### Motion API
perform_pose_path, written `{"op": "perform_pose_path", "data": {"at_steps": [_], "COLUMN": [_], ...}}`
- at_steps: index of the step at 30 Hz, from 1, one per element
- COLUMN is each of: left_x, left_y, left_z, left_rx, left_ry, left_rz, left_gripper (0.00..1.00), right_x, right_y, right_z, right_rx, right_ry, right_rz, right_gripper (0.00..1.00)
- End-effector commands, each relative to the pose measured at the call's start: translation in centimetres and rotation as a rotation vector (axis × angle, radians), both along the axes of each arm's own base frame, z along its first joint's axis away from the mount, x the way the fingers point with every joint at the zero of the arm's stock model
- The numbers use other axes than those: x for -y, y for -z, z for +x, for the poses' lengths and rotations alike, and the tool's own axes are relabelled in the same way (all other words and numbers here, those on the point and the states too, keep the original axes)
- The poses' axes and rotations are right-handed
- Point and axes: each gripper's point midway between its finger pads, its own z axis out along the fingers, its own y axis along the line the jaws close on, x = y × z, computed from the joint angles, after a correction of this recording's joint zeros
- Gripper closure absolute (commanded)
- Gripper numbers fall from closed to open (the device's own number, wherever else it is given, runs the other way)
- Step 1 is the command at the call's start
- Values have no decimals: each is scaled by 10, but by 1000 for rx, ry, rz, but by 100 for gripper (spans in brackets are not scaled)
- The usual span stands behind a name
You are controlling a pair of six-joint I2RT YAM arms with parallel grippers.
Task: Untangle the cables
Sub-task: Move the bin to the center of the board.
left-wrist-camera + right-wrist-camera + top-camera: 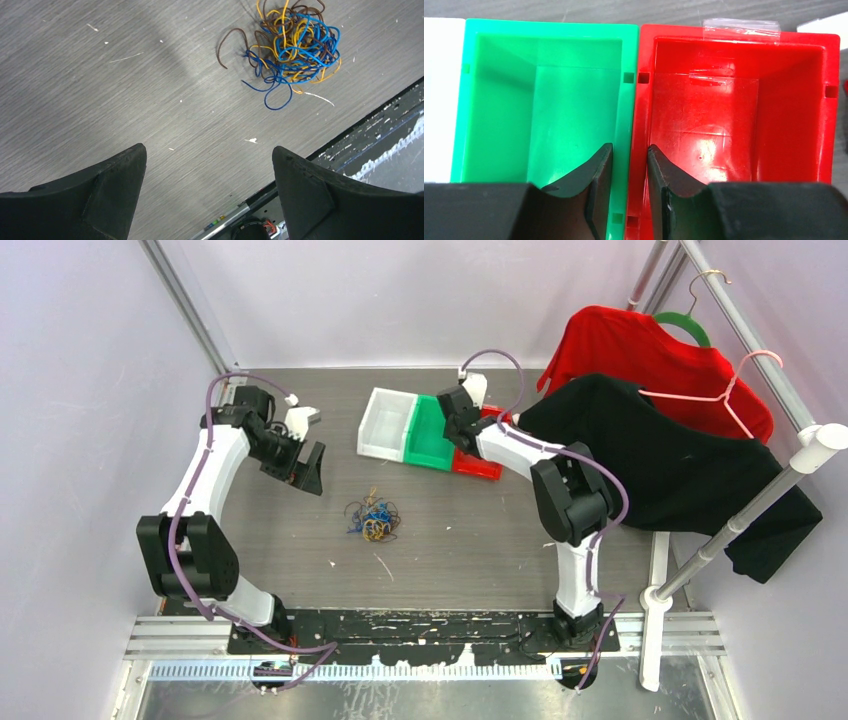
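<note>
The cables (373, 520) lie in one tangled clump of blue, orange-yellow and brown wires (292, 45) on the grey table, mid-front. My left gripper (305, 465) hovers to the clump's upper left, open wide, with nothing between its fingers (207, 150). My right gripper (462, 435) is at the back over the bins. Its two fingers (630, 147) straddle the adjoining walls of the green bin (544, 27) and the red bin (744, 30), one finger inside each, pressed against the walls.
A white bin (385, 425) stands left of the green bin (430, 435); the red bin (480, 468) is on its right. A black shirt (680, 470) and a red shirt (650, 355) hang on a rack (740, 520) at the right. Small white scraps dot the table.
</note>
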Motion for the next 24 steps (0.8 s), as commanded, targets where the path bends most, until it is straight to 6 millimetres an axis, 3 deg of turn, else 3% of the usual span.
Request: {"op": "perform_pose_path", "data": {"at_steps": [1, 7, 11, 13, 16, 18, 21, 24], "left_x": [10, 15, 19, 21, 24, 28, 38, 51], "left_y": [-15, -15, -18, -19, -16, -12, -6, 7], "left_z": [-15, -28, -35, -40, -47, -51, -58, -64], "left_rx": [19, 16, 14, 6, -6, -18, -28, -17], "left_ry": [74, 132, 165, 188, 215, 236, 280, 326], "left_rz": [-41, -44, -57, -65, -74, -82, -110, -112], "left_gripper": [5, 5, 5, 5, 5, 6, 9, 10], "right_x": [-2, -5, -2, -1, -6, -15, -42, -65], "right_y": [-21, -25, -24, -29, -48, -65, -81, -85], "right_z": [-30, -55, -61, -64, -73, -82, -106, -134], "right_rx": [16, 15, 5, 6, 49, 91, 121, 109], "right_ry": [-60, -121, -151, -158, -160, -177, -259, -329], "right_rz": [10, 27, -7, -15, -6, 12, 63, 104], "right_gripper": [81, 81, 75, 63, 32, 20, 16, 16]}}
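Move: The right gripper already pinches the wall between the bin's green and red trays; the bin's middle lies about 5 cm to its left, level fore and aft and some 4 cm lower. The board centre it is drawn to is roughly 11 cm back, 6 cm left and 8 cm down; the cable tangle lies about 17 cm back and 16 cm left, on the board. From the left hand, the bin is roughly 16 cm ahead, 25 cm right and 11 cm down. Keep the right gripper's pinch on the green-red wall and drag the bin straight back about 6 cm, level along the board and easing off. Then open wide to let go, and lift up, back and to the left clear of the wall, turning the wrist some 15 degrees counter-clockwise overall. Meanwhile bring the open left hand back about 5 cm and a little right, turning it clockwise. ##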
